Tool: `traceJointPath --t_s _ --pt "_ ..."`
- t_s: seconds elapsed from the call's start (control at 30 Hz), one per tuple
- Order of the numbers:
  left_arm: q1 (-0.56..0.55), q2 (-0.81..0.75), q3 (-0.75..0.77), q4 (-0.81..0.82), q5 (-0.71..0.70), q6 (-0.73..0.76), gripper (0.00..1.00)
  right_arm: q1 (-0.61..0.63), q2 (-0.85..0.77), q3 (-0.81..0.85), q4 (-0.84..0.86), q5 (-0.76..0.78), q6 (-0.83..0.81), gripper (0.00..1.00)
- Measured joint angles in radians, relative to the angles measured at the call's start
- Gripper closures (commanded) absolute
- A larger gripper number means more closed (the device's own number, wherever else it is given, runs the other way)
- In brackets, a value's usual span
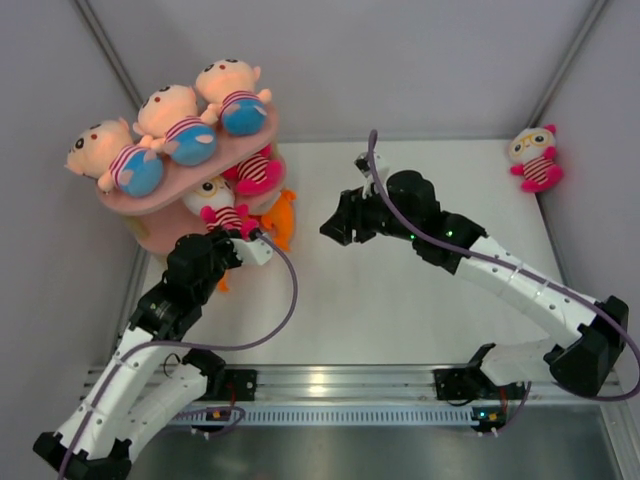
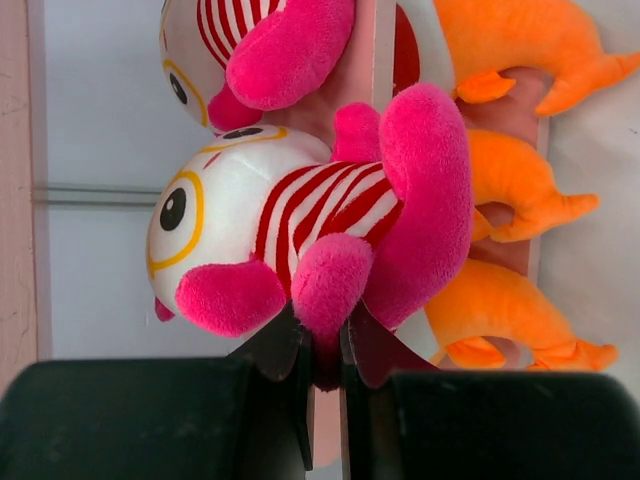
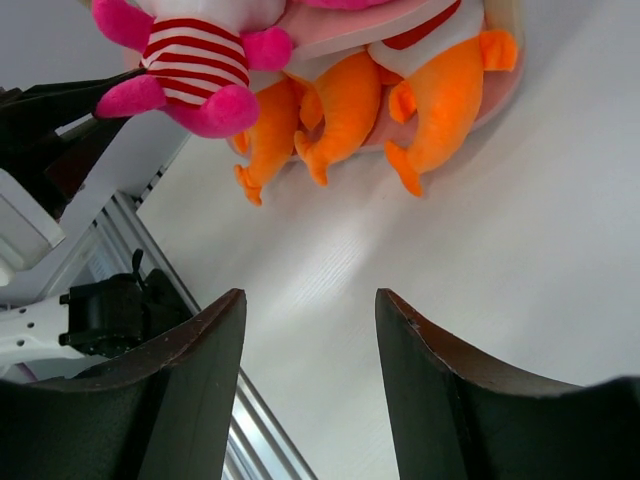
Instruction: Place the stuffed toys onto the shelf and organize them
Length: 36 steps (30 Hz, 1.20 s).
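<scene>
The pink shelf [image 1: 160, 197] stands at the left, with three peach-headed boy toys [image 1: 172, 125] lying in a row on its top board. My left gripper [image 1: 243, 228] [image 2: 325, 335] is shut on a pink limb of a white, yellow-glasses striped toy [image 2: 250, 220] [image 1: 215, 200], held at the edge of the lower tier. A second white striped toy [image 1: 258, 172] [image 2: 250, 40] rests just behind it under the top board. Another one [image 1: 537, 157] lies alone at the far right of the table. My right gripper [image 1: 335, 225] [image 3: 310, 300] hovers open and empty mid-table, facing the shelf.
Orange plush animals [image 1: 283, 215] [image 2: 510, 190] [image 3: 330, 110] crowd the shelf's bottom level on the side facing the table's middle. Grey enclosure walls close in the back and sides. An aluminium rail [image 1: 330, 385] runs along the near edge by the arm bases.
</scene>
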<state>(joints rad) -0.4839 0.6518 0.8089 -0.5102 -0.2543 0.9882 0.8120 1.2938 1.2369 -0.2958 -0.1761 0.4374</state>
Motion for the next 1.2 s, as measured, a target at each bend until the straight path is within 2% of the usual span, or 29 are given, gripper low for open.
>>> traceJointPath --t_s 0.13,0.33,0.87,1.2 --pt "0.058 0.029 -0.013 0.061 0.028 0.029 1.00 -0.018 -0.021 -0.002 -0.008 0.002 -0.008 0.45" --pt "0.232 0.085 0.035 0.070 0.161 0.029 1.00 -0.038 -0.043 -0.023 -0.012 0.001 -0.017 0.45" --pt "0.478 0.180 0.035 0.176 0.473 0.109 1.00 -0.084 -0.059 -0.052 -0.018 -0.010 -0.025 0.44" --pt "0.507 0.191 0.029 0.192 0.588 0.138 1.00 -0.097 -0.060 -0.053 -0.023 -0.017 -0.026 0.44"
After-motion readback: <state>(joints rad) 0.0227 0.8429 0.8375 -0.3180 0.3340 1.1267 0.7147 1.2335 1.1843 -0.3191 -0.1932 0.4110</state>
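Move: The empty place on the middle shelf, for the white-headed pink toy the left hand already pinches by a leg, lies about 13 cm ahead, 7 cm left and 3 cm below that hand. The pink toy already shelved sits some 15 cm ahead and 4 cm right, much the same height; the nearest orange toy, one shelf down, is about 8 cm ahead, 7 cm right and 14 cm lower. From the right hand the empty place is roughly 14 cm ahead and 30 cm left, some 5 cm lower. The pink toy, still pinched by its leg, is pushed head first into the shelf: the left hand carries it about 6 cm forward and some 4 cm left, nearly level, easing slightly back right at the end with a small clockwise turn. The empty right hand, fingers staying apart, backs off about 4 cm, mainly right, away from the shelf. ##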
